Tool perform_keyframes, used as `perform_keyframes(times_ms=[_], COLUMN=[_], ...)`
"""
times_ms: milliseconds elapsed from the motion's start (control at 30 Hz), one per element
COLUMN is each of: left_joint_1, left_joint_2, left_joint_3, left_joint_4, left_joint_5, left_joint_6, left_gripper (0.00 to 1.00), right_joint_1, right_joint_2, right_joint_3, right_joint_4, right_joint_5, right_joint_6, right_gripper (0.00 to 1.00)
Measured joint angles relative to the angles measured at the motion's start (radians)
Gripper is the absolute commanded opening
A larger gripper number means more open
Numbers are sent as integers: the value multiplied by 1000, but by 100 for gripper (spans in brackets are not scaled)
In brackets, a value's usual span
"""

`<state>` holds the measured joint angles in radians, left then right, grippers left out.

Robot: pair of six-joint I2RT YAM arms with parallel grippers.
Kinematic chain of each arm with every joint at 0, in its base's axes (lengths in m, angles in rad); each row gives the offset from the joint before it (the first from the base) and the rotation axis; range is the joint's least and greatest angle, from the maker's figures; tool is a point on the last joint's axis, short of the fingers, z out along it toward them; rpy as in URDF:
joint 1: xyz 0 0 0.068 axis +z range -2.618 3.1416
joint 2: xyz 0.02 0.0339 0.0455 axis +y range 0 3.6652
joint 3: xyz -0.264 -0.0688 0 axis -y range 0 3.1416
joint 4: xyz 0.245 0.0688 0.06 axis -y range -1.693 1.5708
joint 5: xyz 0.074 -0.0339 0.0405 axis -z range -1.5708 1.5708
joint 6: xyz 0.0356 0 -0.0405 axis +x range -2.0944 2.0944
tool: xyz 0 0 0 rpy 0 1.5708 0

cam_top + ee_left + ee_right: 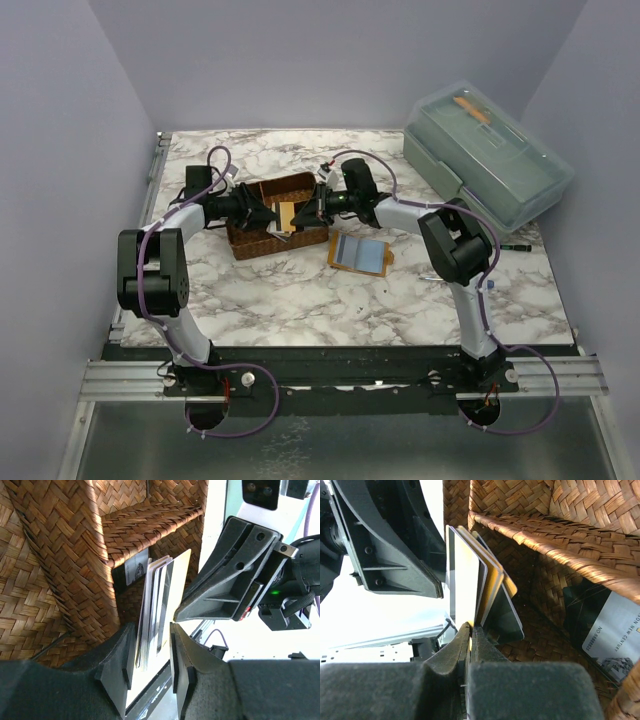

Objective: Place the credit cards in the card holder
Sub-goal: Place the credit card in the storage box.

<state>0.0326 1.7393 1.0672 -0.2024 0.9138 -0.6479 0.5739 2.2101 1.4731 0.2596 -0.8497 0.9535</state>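
Several credit cards stand on edge as a fanned stack inside a brown woven basket. My left gripper is open, one finger on either side of the stack's near end with a gap on the right. My right gripper is shut on the lower edge of one pale yellowish credit card of the same stack, coming in from the opposite side. In the top view both grippers, left and right, meet over the basket. The card holder lies open on the table to the right, with its pale blue inner sleeves showing.
A woven divider splits the basket; another card lies in the neighbouring compartment. A grey-green lidded toolbox stands at the back right. Purple walls enclose the marble table on three sides.
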Motion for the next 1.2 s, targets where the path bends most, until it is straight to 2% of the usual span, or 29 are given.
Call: perform_keyframes(times_ms=[533,967,1200], left_joint_1=[0,-2,-2], left_joint_2=[25,25,24], left_joint_3=[5,31,59], left_joint_4=[40,36,36], left_joint_5=[18,13,-23], left_joint_6=[-46,-60,-63], left_gripper=[57,65,65], right_joint_1=[-26,-62,-63], right_joint_2=[1,1,0], right_joint_3=[14,-3,-11], right_joint_4=[-9,-3,3], right_joint_5=[15,16,15], right_joint_6=[35,48,48], right_gripper=[0,0,0])
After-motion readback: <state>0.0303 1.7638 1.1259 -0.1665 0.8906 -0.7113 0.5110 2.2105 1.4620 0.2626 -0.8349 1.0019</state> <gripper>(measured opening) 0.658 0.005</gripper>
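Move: The right fingers grip the edge of the card stack, whose middle is about 3 cm to their left; it goes into the storage box's near-right compartment, some 1 cm back, level sideways and 5 cm below. The far-right compartment is about 6 cm ahead, 1 cm left and 5 cm below, and the card holder 8 cm back, 13 cm right and 8 cm lower. From the left hand the stack's middle is about 2 cm right, level in depth and height. The right hand, keeping its pinch on one striped yellow card at the edge of the stack, draws that card about 2.5 cm forward and as far to the right, away from the left fingers and above the woven box, then stops. The left hand, its fingers either side of the stack's end, first dips slightly and spreads them from about a third to two thirds open, then eases some 2 cm forward and rises about 1.5 cm, clear of the cards. ##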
